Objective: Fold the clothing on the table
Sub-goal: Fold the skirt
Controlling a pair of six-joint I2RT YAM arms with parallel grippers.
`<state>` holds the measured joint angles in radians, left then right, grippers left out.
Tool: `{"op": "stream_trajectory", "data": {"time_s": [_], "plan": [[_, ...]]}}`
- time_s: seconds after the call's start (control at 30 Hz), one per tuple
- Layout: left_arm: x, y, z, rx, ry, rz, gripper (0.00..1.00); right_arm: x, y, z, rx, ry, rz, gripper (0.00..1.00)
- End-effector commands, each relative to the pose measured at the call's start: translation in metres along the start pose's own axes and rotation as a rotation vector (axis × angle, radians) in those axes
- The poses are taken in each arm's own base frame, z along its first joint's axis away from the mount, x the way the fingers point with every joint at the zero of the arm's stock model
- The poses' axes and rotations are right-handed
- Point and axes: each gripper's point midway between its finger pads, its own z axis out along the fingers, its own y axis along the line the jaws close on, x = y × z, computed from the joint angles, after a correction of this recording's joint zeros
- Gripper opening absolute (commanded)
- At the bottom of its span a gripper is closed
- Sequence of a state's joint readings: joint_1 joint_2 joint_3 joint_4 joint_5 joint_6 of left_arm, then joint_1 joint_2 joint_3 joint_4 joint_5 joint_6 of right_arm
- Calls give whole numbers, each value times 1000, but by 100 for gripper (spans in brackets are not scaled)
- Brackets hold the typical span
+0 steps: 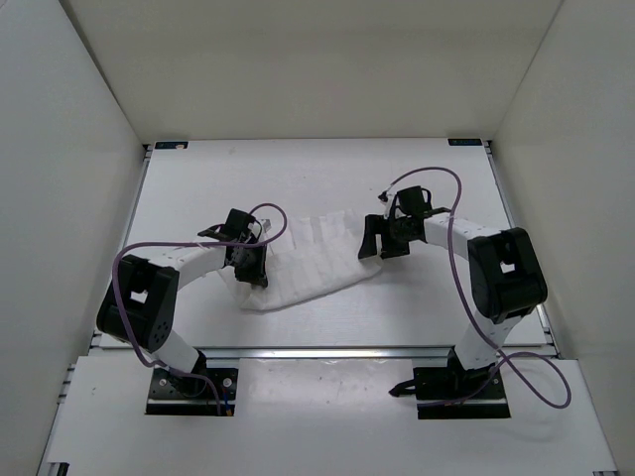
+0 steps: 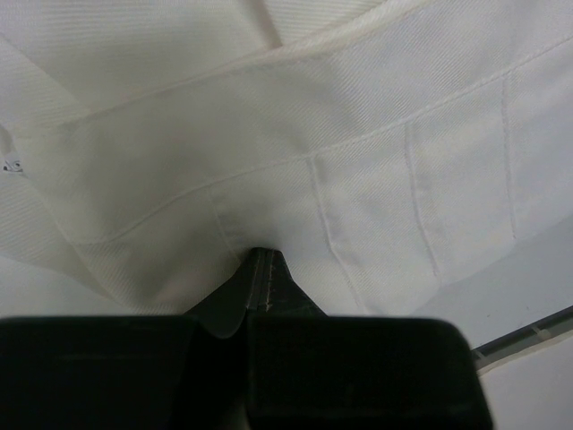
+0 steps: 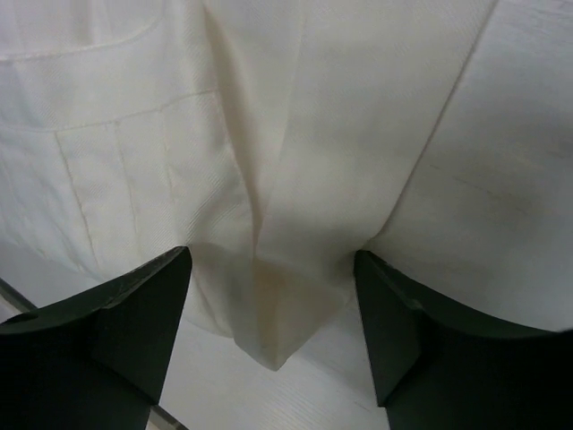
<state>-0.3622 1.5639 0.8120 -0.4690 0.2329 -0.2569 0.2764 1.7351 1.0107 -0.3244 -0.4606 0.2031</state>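
Note:
The clothing (image 1: 313, 263), a white pleated garment, lies in a rumpled band across the middle of the table (image 1: 317, 178). My left gripper (image 1: 253, 266) is at its left end. In the left wrist view that gripper (image 2: 260, 258) is shut, its tips pinching a stitched hem of the clothing (image 2: 358, 161), and creases fan out from the pinch. My right gripper (image 1: 382, 243) stands at the garment's right end. In the right wrist view it (image 3: 273, 269) is open, and a folded corner of the clothing (image 3: 286, 313) lies loose between the spread fingers (image 3: 134, 305) without touching them.
A metal rail (image 1: 327, 350) runs along the table's near edge, just behind the arm bases. White walls (image 1: 69, 149) close in the left, right and far sides. Purple cables (image 1: 451, 248) loop off both arms.

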Motion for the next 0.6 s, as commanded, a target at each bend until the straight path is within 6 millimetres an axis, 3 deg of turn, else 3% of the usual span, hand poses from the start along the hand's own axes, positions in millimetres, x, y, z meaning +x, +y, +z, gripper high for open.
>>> {"op": "stream_trajectory", "data": {"time_s": [0.0, 0.27, 0.33, 0.43, 0.57], "plan": [[9, 5, -1, -13, 45, 8, 0, 2, -8, 14, 42, 31, -25, 69], [8, 4, -1, -15, 47, 4, 0, 16, -3, 27, 64, 94, -48, 22], [7, 3, -2, -17, 42, -2, 0, 10, -4, 23, 66, 75, -35, 3], [3, -3, 0, -5, 40, 3, 0, -4, -7, 11, 70, 22, -8, 0], [-7, -21, 10, 25, 53, 32, 0, -41, -9, -27, 66, -133, -2, 0]]}}
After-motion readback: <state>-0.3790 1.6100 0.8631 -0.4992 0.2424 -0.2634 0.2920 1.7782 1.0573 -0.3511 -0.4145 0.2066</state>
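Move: The skirt's near right corner lies almost between the right hand's open fingers, roughly 1 cm to the left and 2 cm below, level with it forward and back. The skirt's far right corner is about 10 cm ahead of that hand and 3 cm left, some 3 cm below; the spot the left fingers hold is about 24 cm left and 6 cm back. From the left hand, the near right corner sits about 6 cm ahead and 24 cm to the right. The right fingers close on the skirt's near right corner and pinch it as the hand dips about 1.5 cm down and the same to the left; once shut, they turn back, rising about 1 cm and heading right with the cloth. The left fingers, still shut on the near left part and pointing down, hold nearly still, easing about 1 cm right at the end. ##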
